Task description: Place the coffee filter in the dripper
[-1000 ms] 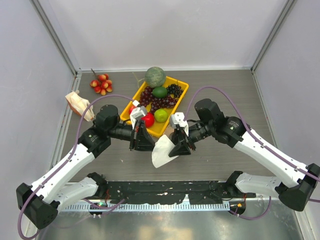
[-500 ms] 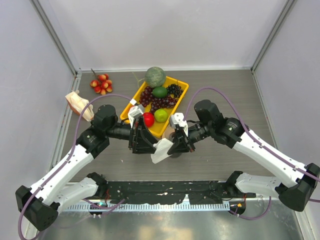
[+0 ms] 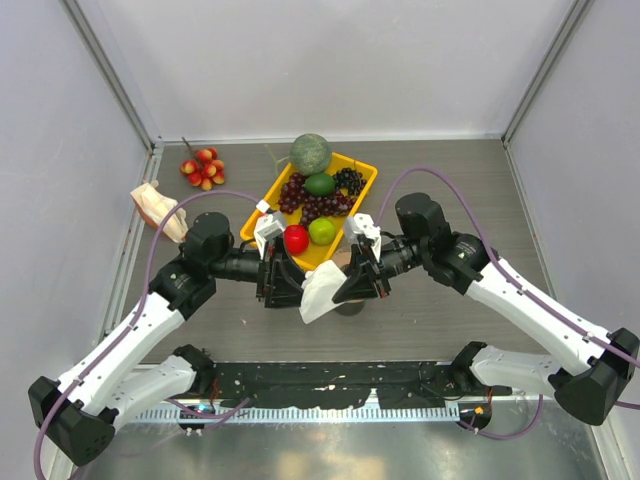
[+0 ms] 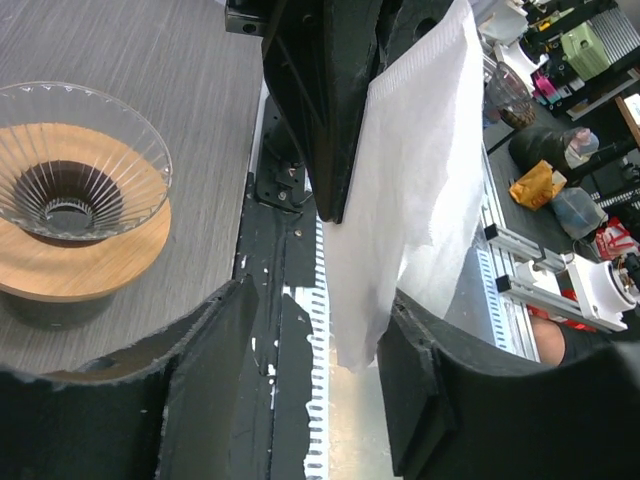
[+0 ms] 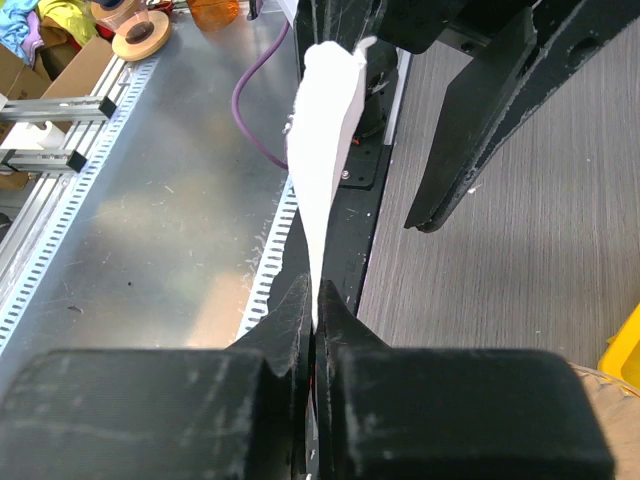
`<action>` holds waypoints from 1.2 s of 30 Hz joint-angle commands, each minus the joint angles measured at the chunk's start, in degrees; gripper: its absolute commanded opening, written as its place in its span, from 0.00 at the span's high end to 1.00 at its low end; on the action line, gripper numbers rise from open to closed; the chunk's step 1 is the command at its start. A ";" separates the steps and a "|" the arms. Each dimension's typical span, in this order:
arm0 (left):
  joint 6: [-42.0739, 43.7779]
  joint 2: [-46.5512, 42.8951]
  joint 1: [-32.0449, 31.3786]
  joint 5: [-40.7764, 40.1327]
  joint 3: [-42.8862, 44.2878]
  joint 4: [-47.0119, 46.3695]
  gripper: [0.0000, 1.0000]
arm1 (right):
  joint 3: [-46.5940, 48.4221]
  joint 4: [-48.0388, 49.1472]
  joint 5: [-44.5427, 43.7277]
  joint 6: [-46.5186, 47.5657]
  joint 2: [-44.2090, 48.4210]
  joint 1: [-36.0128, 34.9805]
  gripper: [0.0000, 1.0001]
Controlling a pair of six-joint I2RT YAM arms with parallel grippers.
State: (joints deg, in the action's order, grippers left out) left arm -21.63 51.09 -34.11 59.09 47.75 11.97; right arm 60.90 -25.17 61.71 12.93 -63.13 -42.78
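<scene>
The white coffee filter hangs in the air between the two arms, and my right gripper is shut on its lower edge. In the right wrist view the filter rises edge-on from the pinched jaws. My left gripper is open around the filter, whose paper lies close to the right finger. The clear ribbed dripper sits on a tan wooden ring on the table, apart from the filter. In the top view my right gripper hides most of it.
A yellow tray of grapes, limes and red fruit stands behind the grippers, with a green melon at its far end. A cluster of red fruits and a beige paper bundle lie at the left. A slotted metal rail runs along the near edge.
My left gripper has opened and let go of the filter. My right gripper has shut on it and now carries it, slightly higher and farther back.
</scene>
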 commanded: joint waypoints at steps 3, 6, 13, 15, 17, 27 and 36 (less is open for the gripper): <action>-2.18 0.06 0.18 0.41 1.73 -4.22 0.47 | -1.14 5.48 2.27 -3.17 0.21 0.33 0.95; -3.68 0.85 0.18 0.24 2.35 -5.72 0.60 | -1.32 7.14 1.92 -4.57 -0.23 0.33 0.95; -6.05 1.73 0.88 -0.56 3.05 -6.16 1.00 | 1.23 4.71 -2.38 -4.76 0.03 0.86 0.49; -7.02 1.64 2.11 0.14 3.14 -6.52 1.00 | 1.85 1.11 -3.61 -1.95 0.55 1.65 0.45; -8.77 1.56 3.25 1.19 2.71 -8.00 1.00 | 2.02 -2.06 -4.32 0.60 1.08 2.26 0.46; -8.88 1.55 2.12 4.98 2.00 -10.04 1.00 | 1.58 -3.23 -3.09 3.07 2.49 3.32 0.80; 6.41 2.26 -0.43 1.74 6.13 6.92 1.00 | 7.02 -8.75 -5.28 6.31 1.26 3.32 0.43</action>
State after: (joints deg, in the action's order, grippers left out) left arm -23.55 53.23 -32.95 61.89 50.63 11.90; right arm 62.35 -31.07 57.60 16.19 -61.91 -39.57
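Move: The filter is in the right hand's shut fingers, its middle about 4 cm to the left of that hand. From the left hand it lies about 4 cm to the right, level, its edge between the open fingers. The dripper on its carafe is roughly 8 cm ahead of the right hand, 2 cm to the right and 9 cm below. The yellow tray's middle is some 25 cm ahead of that hand, 5 cm left and 20 cm below. Closing almost in place, the left fingers pinch the filter's near edge; only then do the right fingers open and let go, that hand easing about 2 cm forward and 1.5 cm right, dipping slightly. The right fingers half close, then reopen around the paper. The left hand, still pinching, goes some 2 cm forward and up, then draws back most of the forward part. ##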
